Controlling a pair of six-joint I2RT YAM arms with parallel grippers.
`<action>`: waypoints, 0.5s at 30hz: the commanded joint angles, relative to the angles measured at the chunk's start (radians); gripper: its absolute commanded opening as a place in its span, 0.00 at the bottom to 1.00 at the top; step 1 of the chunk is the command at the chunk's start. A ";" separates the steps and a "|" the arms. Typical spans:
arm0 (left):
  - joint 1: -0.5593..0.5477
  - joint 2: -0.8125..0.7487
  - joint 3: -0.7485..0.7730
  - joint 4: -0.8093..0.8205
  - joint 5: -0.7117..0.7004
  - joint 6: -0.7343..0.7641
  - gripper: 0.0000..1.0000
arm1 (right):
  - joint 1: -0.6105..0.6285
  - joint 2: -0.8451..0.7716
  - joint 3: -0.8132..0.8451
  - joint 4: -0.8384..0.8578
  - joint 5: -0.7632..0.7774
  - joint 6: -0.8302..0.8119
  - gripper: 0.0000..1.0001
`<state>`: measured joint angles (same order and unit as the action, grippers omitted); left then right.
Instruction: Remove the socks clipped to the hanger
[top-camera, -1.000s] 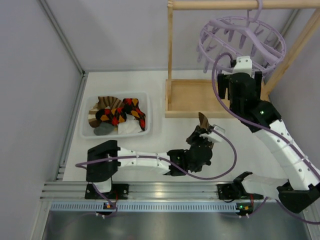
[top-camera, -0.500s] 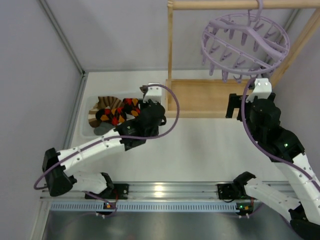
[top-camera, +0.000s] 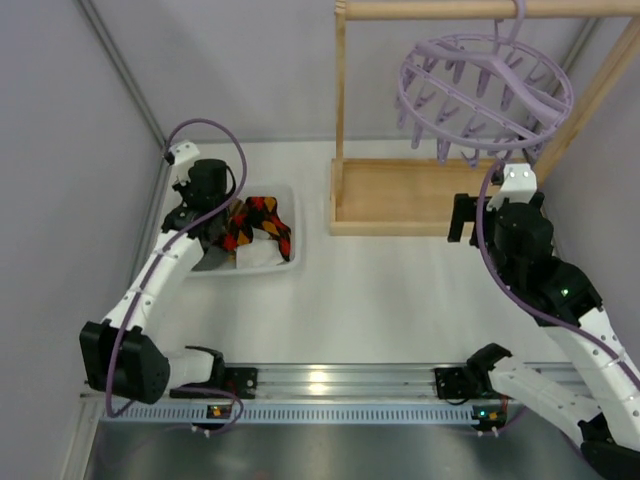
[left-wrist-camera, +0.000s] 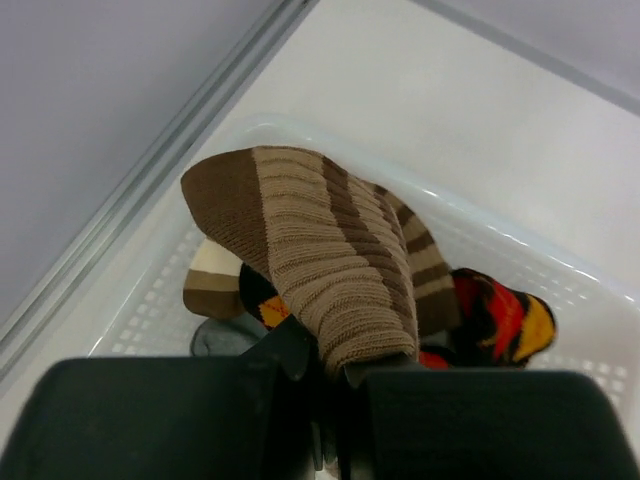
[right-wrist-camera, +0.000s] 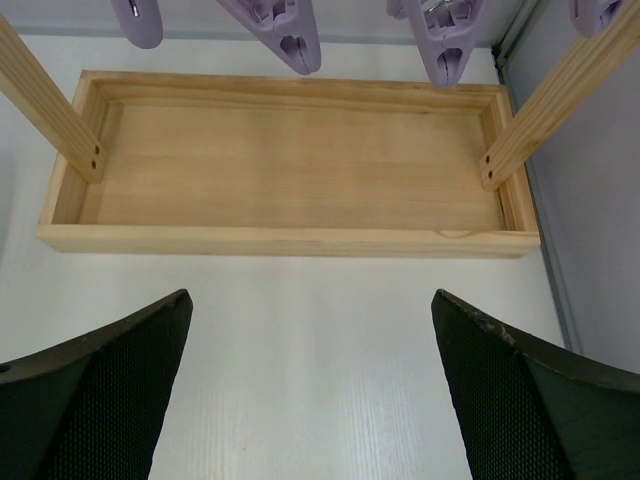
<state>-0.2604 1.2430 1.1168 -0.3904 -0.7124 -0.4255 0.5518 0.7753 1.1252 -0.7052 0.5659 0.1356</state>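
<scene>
My left gripper (left-wrist-camera: 335, 365) is shut on a brown-and-tan striped sock (left-wrist-camera: 310, 230) and holds it over the white basket (left-wrist-camera: 330, 140) at the table's left. In the basket lie a red, black and orange diamond-patterned sock (top-camera: 260, 215), another striped sock (left-wrist-camera: 205, 285) and a white sock (top-camera: 258, 255). The lavender hanger (top-camera: 485, 85) hangs by its hook from the wooden rack's top bar at the back right. The pegs (right-wrist-camera: 290, 40) that show are bare. My right gripper (right-wrist-camera: 311, 296) is open wide and empty, in front of the rack and below the hanger.
The wooden rack's base tray (right-wrist-camera: 290, 170) lies just ahead of the right gripper, with upright posts (right-wrist-camera: 50, 100) at its ends. A grey sock (left-wrist-camera: 225, 335) lies in the basket. A metal rail (top-camera: 120, 270) runs beside the basket along the left wall.
The left arm swung from the middle of the table to the basket, carrying the striped sock. The right gripper drew back and down from the hanger and opened fully.
</scene>
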 joint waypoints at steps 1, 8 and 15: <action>0.085 0.105 -0.015 -0.024 0.099 -0.061 0.00 | -0.004 -0.033 -0.001 0.027 -0.023 0.015 0.99; 0.102 0.245 -0.060 -0.018 0.158 -0.133 0.00 | -0.004 -0.065 -0.019 0.026 -0.034 0.015 1.00; 0.111 0.377 -0.081 -0.015 0.205 -0.176 0.00 | -0.004 -0.085 -0.039 0.027 -0.044 0.010 0.99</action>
<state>-0.1589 1.5841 1.0412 -0.4156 -0.5507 -0.5602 0.5518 0.7055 1.0924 -0.6987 0.5381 0.1356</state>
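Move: The left hand grips the last striped sock above the near-left part of the white basket, whose middle lies about 6 cm ahead, 5 cm to its right and 23 cm below. Down in the basket, the red argyle sock is roughly 9 cm ahead and 12 cm right, the white sock 3 cm ahead and 11 cm right, the grey sock 1 cm ahead and 2 cm left. From the idle right hand, the basket is some 54 cm left, 18 cm ahead and 30 cm below. The left hand finishes its leftward swing with a last 2 cm, then sinks almost straight down, about 16 cm in all, bringing the striped sock into the basket over the socks already there. As it sinks, the wrist tips the fingertips some 20 degrees further down, and the shut fingers keep their pinch on the sock. ##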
